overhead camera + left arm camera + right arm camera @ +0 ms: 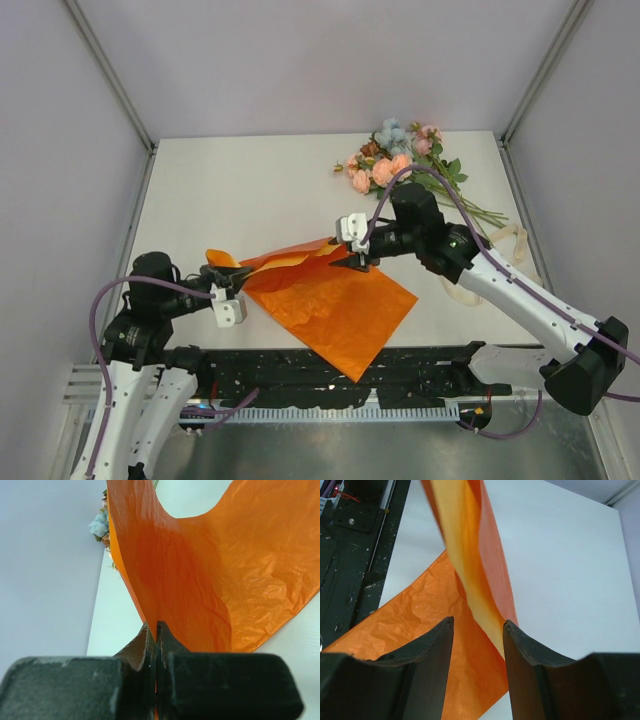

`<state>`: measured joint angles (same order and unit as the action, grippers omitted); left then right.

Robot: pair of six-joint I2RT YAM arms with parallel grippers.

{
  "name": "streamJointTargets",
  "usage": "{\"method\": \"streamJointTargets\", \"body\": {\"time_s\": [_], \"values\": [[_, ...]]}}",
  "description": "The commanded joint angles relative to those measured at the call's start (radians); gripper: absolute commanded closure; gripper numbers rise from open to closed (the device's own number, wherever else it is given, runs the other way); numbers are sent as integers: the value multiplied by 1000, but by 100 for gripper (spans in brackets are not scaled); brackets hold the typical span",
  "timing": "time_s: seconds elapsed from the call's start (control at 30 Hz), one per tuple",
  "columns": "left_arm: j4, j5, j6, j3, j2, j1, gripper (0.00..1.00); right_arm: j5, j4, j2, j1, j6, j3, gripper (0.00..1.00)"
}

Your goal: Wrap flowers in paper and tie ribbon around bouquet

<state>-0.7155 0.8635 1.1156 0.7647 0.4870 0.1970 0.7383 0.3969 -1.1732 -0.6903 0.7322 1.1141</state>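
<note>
The orange paper [340, 305] lies at the near middle of the table, its far edge lifted into a ridge between both arms. My left gripper [211, 272] is shut on the paper's left corner; in the left wrist view its jaws [157, 630] pinch the sheet [225, 570]. My right gripper [358, 262] stands over the ridge's right end with jaws apart, and the raised fold [475, 555] runs between the fingertips [477, 625], close against the right finger [520, 640]. The flowers [395, 155] lie at the far right, bare of paper. The cream ribbon [510, 243] loops beside the right arm.
A black rail [340, 375] with cable chain runs along the table's near edge, just under the paper's front corner. Grey enclosure walls close off the white table [250, 190] at the left, right and back. Flower blooms [100, 527] show far off in the left wrist view.
</note>
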Motion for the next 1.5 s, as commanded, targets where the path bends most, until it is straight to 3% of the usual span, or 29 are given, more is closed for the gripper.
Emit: {"method": "streamJointTargets", "body": {"time_s": [0.0,0.33,0.73,0.8,0.83,0.87,0.9,1.03,1.13,1.2,1.27,1.37,1.47], "values": [[25,3,0,33,4,4,100,-22,-33,1,-31,44,-23,54],[25,-3,-26,59,24,9,100,-60,-104,-54,-68,15,-57,71],[25,-24,-54,67,25,42,100,-87,-242,-164,-69,18,-66,62],[28,-38,-71,73,33,41,100,-70,-248,-167,-71,4,-68,70],[37,-52,-88,76,41,41,100,-68,-247,-166,-71,1,-69,88],[57,-78,-129,76,48,41,100,-106,-260,-164,-71,-22,-66,94],[92,-122,-187,74,56,41,94,-141,-265,-166,-69,-43,-59,94],[175,-344,-559,120,123,29,43,-189,-190,-203,17,-30,84,95],[223,-458,-868,151,145,-54,15,-252,-11,-272,61,150,328,95],[225,-417,-1078,176,163,-170,7,-281,151,-351,63,294,549,95],[206,-347,-1254,206,195,-359,0,-296,309,-445,52,395,771,95],[182,-223,-1413,231,249,-551,0,-417,518,-555,-33,580,1057,94],[142,-167,-1401,268,294,-643,0,-493,674,-513,-113,613,1048,95]]}}
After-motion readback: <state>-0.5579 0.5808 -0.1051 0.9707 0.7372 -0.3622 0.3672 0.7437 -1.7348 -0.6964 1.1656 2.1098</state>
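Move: My left hand already pinches a corner of the orange paper. The stretch of raised edge I am about to grip lies about 2 cm forward, 3 cm left and 6 cm below my half-open right hand, some 21 cm right, 8 cm forward and 5 cm below my left. From my right hand, the lying sheet's middle is roughly 9 cm back and 12 cm down; the flower heads are about 27 cm forward, 14 cm right and 11 cm down. While my left hand stays put with its pinch shut, I sink my right hand about 6 cm, easing left and forward, and pinch the paper's raised edge. My left fingers then open wide and back off left and forward, swinging counter-clockwise, as my right hand sweeps the paper up some 20 cm and forward towards the flowers, rolling about 30 degrees. ##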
